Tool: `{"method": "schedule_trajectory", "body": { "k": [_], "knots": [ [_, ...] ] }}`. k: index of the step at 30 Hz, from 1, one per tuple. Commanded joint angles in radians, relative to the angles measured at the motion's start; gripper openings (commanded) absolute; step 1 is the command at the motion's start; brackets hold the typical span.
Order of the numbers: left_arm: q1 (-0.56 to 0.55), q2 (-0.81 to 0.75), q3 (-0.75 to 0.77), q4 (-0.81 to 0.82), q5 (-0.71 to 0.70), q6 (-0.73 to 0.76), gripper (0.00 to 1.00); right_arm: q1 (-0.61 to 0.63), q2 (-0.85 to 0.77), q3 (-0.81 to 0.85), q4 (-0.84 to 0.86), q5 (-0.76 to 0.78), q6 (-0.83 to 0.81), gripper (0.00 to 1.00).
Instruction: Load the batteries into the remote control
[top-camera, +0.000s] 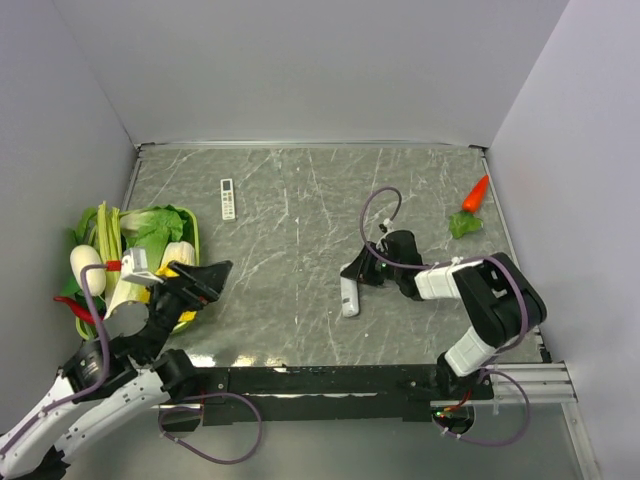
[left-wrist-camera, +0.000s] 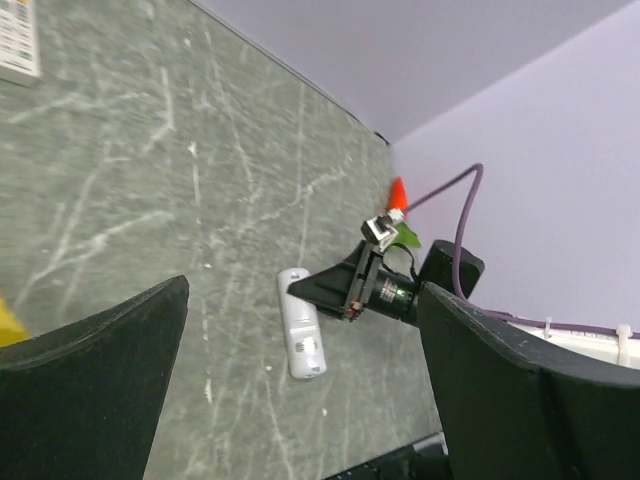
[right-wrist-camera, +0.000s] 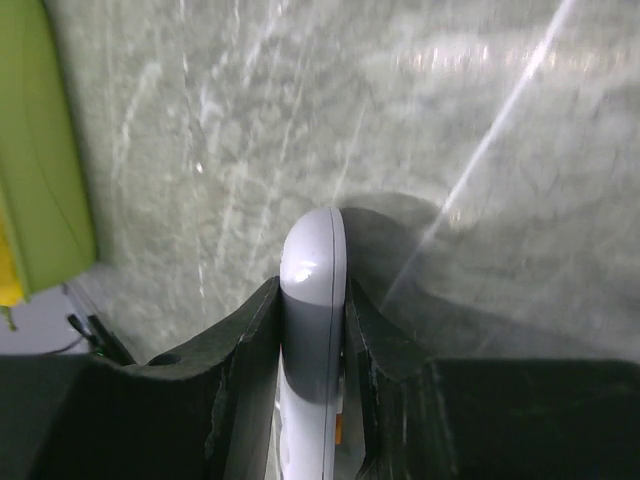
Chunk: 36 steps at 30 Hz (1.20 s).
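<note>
The remote control (top-camera: 349, 297) is a small white bar lying on the table right of centre. My right gripper (top-camera: 352, 278) is shut on its upper end. In the right wrist view the remote (right-wrist-camera: 312, 250) is clamped between both black fingers of the gripper (right-wrist-camera: 312, 295). The left wrist view shows the remote (left-wrist-camera: 300, 325) flat on the table with the right gripper's fingers (left-wrist-camera: 335, 285) on its far end. My left gripper (top-camera: 205, 285) is open and empty, beside the vegetable basket; its fingers frame the left wrist view (left-wrist-camera: 305, 292). The batteries are not in view.
A green basket (top-camera: 192, 232) of vegetables stands at the left edge. A slim white remote with buttons (top-camera: 228, 198) lies at the back left. A toy carrot (top-camera: 476, 193) with green leaves lies at the back right. Walls enclose the table.
</note>
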Motion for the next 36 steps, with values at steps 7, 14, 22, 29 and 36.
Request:
{"method": "schedule_trajectory", "body": {
  "k": [7, 14, 22, 29, 36],
  "knots": [
    [0.0, -0.08, 0.067, -0.132, -0.134, 0.054, 0.99, -0.082, 0.012, -0.009, -0.031, 0.1, -0.067, 0.76],
    [-0.002, 0.014, 0.078, -0.097, -0.129, 0.078, 0.99, -0.088, -0.199, 0.115, -0.457, 0.364, -0.17, 1.0],
    [0.0, 0.276, 0.09, 0.09, -0.055, 0.172, 0.97, -0.088, -0.549, 0.264, -0.819, 0.723, -0.233, 1.0],
    [0.256, 0.52, 0.098, 0.293, 0.369, 0.196, 0.97, -0.089, -0.906, 0.32, -0.959, 0.883, -0.288, 1.0],
    [0.613, 0.433, 0.168, 0.212, 0.417, 0.195, 0.97, -0.089, -1.232, 0.302, -0.963, 0.887, -0.377, 1.0]
  ]
}}
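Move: The right gripper still pinches the remote control near its far end, down at the tabletop; the remote's middle is about 5 cm back from the fingers, 1 cm left and 1 cm lower. From this hand, the green leaf is roughly 12 cm ahead and 27 cm right, with the carrot some 9 cm beyond the leaf. From the left hand, the remote is about 7 cm ahead, 27 cm right and 26 cm below. Ease the right gripper forward some 4 cm while opening the fingers wide to let go of the remote on the table. Then sweep the open hand some 20 cm right, climbing about 25 cm and drawing back, wrist turning clockwise and fingers tipping up. Keep the left gripper wide open; drift it slightly left, swing it back right, then bring it about 10 cm forward and a little down beside the vegetable basket. ##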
